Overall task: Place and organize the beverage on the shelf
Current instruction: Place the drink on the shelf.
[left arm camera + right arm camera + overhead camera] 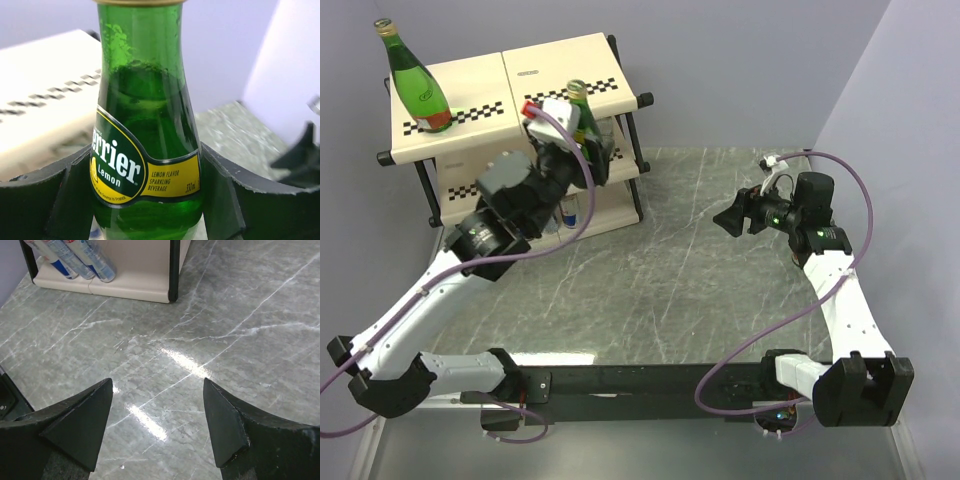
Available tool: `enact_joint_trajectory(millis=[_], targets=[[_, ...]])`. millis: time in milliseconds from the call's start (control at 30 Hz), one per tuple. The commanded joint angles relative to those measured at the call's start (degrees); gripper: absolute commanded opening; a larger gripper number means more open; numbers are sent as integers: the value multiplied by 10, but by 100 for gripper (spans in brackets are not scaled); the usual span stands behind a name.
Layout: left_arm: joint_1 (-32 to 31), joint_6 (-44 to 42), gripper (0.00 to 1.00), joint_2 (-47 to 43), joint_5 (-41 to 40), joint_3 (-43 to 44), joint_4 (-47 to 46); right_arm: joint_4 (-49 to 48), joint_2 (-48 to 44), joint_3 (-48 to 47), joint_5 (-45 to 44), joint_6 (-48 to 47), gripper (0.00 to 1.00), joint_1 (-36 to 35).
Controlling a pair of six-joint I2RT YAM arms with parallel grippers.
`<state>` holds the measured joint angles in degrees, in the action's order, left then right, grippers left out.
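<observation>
My left gripper (588,140) (146,170) is shut on a tall green glass bottle (582,112) (142,125) with a gold cap and a yellow lemon label, one finger on each side of its lower body. I hold it upright at the front right of the shelf (520,75); its base is hidden. A second green bottle (418,82) stands on the top tier at the far left. Slim blue-silver cans (75,255) (570,213) stand on the bottom tier. My right gripper (728,218) (157,385) hangs open over the table, holding nothing.
The grey marble table (690,280) spreads between the shelf and the right arm. The shelf's black corner post (174,267) stands at its near right corner. Pale walls close the scene at the back and right.
</observation>
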<state>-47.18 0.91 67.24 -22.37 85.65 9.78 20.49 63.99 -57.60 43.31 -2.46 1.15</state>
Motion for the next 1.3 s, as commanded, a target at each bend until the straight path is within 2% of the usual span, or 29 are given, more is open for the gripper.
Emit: enact_joint_trajectory(millis=[0,233,633,1000,1267], targets=[[18,-33,0,-6,-14,89,-41,-24,3,7,23,-6,79,1],[75,-71,0,32,-54,181,-8,-20,6,6,29,-9,79,1],[206,-45,0,94,-19,274,16,-14,9,4,41,-11,79,1],[311,-14,0,126,15,283,8,-12,9,4,49,-11,79,1],[362,23,0,148,57,291,13,-12,15,5,54,-11,79,2]])
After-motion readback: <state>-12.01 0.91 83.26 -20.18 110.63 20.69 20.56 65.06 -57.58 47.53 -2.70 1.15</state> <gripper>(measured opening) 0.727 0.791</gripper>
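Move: The left hand already holds the small green Perrier bottle, just short of the shelf's front edge. The free spot on the shelf top, by the seam between the boards, lies about 13 cm ahead, 19 cm left and 3 cm below. The standing green bottle is some 11 cm ahead, 32 cm left and 4 cm up; the clear bottles are about 9 cm ahead, 1 cm left and 15 cm down. From the right hand, that spot is about 11 cm ahead, 52 cm left and 20 cm up. The left hand keeps its grip on the upright Perrier bottle and sweeps it about 20 cm left and 12 cm forward, towards the standing green bottle, over the shelf's front edge to the seam. It rises some 6 cm in the first third, levels off and sinks a couple of centimetres late on, while the wrist turns some 30 degrees counter-clockwise until the fingers point nearly straight ahead. ##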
